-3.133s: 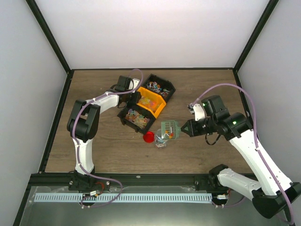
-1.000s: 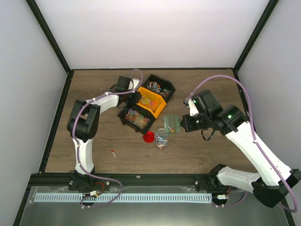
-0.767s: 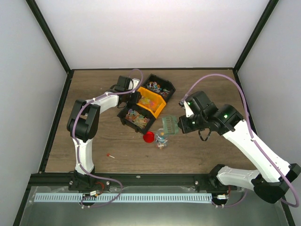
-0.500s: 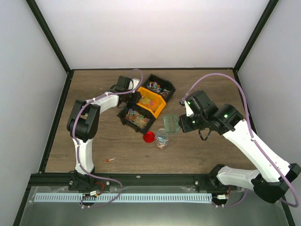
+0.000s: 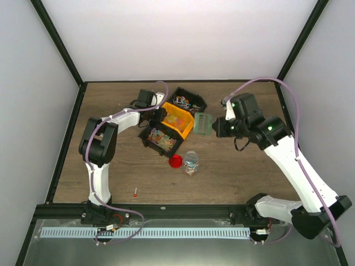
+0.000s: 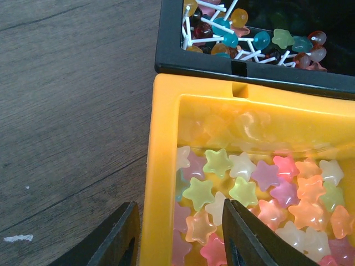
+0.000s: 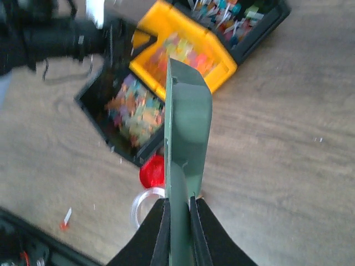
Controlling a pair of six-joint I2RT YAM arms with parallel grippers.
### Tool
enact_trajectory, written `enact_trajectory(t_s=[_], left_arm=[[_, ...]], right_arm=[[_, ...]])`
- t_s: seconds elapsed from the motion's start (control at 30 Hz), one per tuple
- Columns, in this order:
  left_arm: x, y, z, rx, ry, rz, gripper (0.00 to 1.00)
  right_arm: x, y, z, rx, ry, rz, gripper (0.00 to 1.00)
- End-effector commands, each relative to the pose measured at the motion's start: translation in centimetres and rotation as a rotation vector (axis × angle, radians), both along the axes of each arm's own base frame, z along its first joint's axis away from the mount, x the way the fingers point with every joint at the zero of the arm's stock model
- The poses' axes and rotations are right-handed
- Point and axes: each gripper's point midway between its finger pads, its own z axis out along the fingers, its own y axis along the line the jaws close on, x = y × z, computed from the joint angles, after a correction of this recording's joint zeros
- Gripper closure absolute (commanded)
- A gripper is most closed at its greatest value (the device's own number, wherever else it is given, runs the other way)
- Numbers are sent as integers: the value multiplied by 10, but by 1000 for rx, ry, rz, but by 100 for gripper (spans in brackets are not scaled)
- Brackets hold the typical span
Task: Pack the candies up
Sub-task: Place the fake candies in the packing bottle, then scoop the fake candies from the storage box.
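Note:
Candies fill three bins: stick candies in the far black bin (image 5: pixel 188 103), star candies (image 6: pixel 244 191) in the yellow bin (image 5: pixel 176 120), mixed-colour ones in the near black bin (image 5: pixel 160 138). A clear jar (image 5: pixel 191 162) with some candies stands upright beside its red lid (image 5: pixel 176 161). My right gripper (image 5: pixel 220 126) is shut on the handle of the green scoop (image 5: pixel 204 123), held above the table just right of the yellow bin; it also shows in the right wrist view (image 7: pixel 178 202). My left gripper (image 6: pixel 180 244) is open, its jaws astride the yellow bin's wall (image 6: pixel 161 183).
One stray red-and-white stick candy (image 5: pixel 135 192) lies on the wooden table near the front left. Black frame posts and white walls enclose the table. The jar's rim (image 7: pixel 138 202) and red lid (image 7: pixel 151 170) show below the scoop in the right wrist view.
My right gripper has carried the scoop from over the jar back and up to beside the yellow bin. A stray candy has appeared and shifted on the front-left table. The left arm is still.

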Motion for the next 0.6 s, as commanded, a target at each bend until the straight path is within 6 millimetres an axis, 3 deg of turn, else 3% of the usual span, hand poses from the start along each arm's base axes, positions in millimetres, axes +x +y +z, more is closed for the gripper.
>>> enact_trajectory(t_s=[0.0, 0.13, 0.3, 0.37, 0.57], left_arm=[[-28, 11, -42, 49, 144, -6, 58], [-25, 8, -40, 34, 146, -6, 59], [-20, 5, -34, 9, 141, 13, 65], [-19, 4, -31, -3, 142, 13, 73], [-16, 3, -24, -5, 128, 11, 84]], right_arm=[[57, -1, 27, 186, -91, -69, 99], [94, 11, 4, 301, 6, -106, 99], [121, 40, -14, 376, 95, -69, 99], [126, 45, -19, 363, 101, -76, 99], [136, 43, -39, 326, 125, -130, 99]])
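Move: Some 23 cm ahead of the right hand, 15 cm to its left and 26 cm below is the orange bin. The lollipop bin stands about 33 cm ahead and 9 cm left; the near black bin is roughly 14 cm ahead and 22 cm left. The packing bottle is 9 cm left, 2 cm back. From the left hand, with the bin's end wall between its open fingers, the orange bin's middle lies 7 cm right, 2 cm back and 4 cm below. Swinging the green scoop away from the bottle and out over the orange bin, the right hand goes quickly forward about 12 cm, then also sinks some 6 cm and drifts left, easing up at the end. Its wrist rolls left side up by about 15 degrees and tips down a little, fingers keeping the handle. The left hand stays put and closes its fingers to pinch the orange bin's end wall. ##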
